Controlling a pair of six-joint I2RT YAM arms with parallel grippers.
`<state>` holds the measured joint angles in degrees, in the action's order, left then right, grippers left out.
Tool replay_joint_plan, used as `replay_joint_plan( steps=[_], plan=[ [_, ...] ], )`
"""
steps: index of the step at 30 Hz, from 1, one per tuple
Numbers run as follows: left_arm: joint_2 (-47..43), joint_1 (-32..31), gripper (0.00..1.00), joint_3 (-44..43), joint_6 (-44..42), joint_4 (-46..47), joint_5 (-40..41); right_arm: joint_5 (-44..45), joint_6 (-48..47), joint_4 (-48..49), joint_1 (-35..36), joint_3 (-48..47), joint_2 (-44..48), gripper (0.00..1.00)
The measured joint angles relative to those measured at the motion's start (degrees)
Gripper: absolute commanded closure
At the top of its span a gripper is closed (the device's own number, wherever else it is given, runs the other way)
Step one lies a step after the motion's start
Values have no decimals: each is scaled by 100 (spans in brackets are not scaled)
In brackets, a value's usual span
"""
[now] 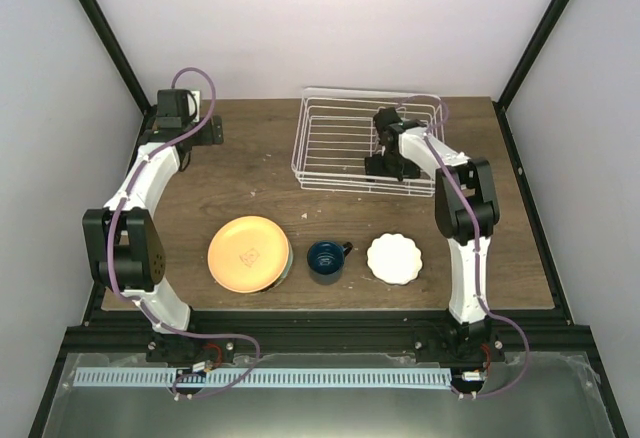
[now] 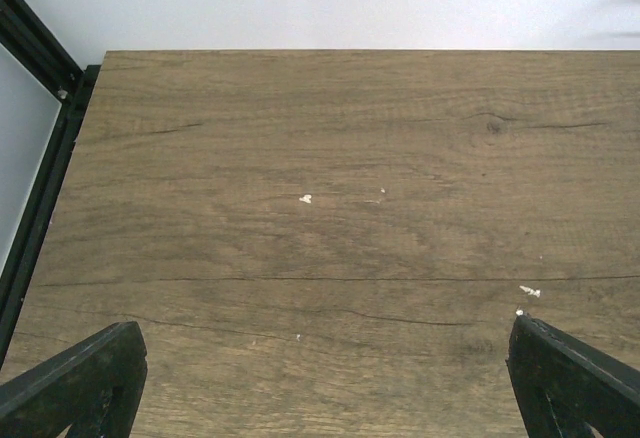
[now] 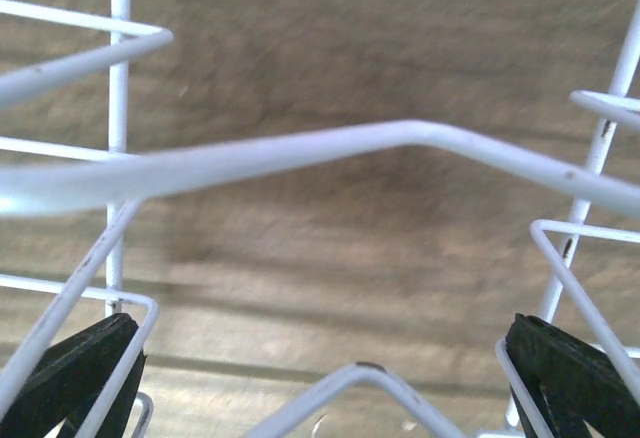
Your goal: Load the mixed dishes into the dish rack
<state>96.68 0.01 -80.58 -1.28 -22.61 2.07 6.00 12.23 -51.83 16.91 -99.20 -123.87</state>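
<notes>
The white wire dish rack (image 1: 340, 138) stands at the back right of the table. My right gripper (image 1: 386, 165) is open and empty, low inside the rack's right part; in the right wrist view (image 3: 325, 358) white rack wires (image 3: 300, 153) cross in front of the spread fingers. My left gripper (image 1: 203, 135) is open and empty at the back left, over bare wood (image 2: 325, 358). The orange-yellow plate (image 1: 248, 254), the dark blue mug (image 1: 326, 260) and the white scalloped dish (image 1: 394, 258) lie in a row near the front. A thin pale-green rim (image 1: 289, 262) shows under the orange plate's right edge.
Black frame posts rise at both back corners, and a black rail (image 2: 40, 198) runs along the table's left edge. White walls close in the back and sides. Small white crumbs (image 2: 306, 198) lie on the wood.
</notes>
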Motion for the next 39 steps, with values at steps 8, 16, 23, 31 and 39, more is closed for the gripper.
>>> replay_joint_plan(
  steps=[8, 16, 23, 31, 39],
  plan=[
    [2, -2, 0, 0, 26, -114, 2, -96, 98, 28, 483, 741, 485, 0],
    [2, -70, 0, 0, 26, -260, 0, -249, 223, -20, 743, 1110, 761, 0],
    [2, -131, 0, 0, 57, -286, -7, -345, 411, -164, 979, 1130, 800, 0],
    [2, -146, 0, 4, 125, -284, -90, -361, 503, -133, 1169, 1392, 975, 0],
    [-4, -153, 0, 114, 125, -256, -90, -385, 566, -120, 1351, 1655, 1161, 0]
  ],
)
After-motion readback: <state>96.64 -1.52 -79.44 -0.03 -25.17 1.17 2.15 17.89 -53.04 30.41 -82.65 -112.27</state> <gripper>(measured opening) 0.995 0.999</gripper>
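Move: The dish rack's middle is about 8 cm ahead and 8 cm left of the right hand, roughly level with it; its fingers are already down among the wires near the rack's front right. Behind the hand, the white saucer lies some 28 cm back and 3 cm left, and the mug about 28 cm back and 22 cm left. From the left hand the rack's middle lies some 54 cm right, 3 cm ahead and 15 cm lower. With its open fingers still caught among the rack's wires, the right hand drags the rack across the table, back towards the saucer and mug by about 11 cm and left by about 7 cm, quickly at first, then slower. It stays at one height and turns counter-clockwise nearly 10 degrees, the fingers remaining wide open. ##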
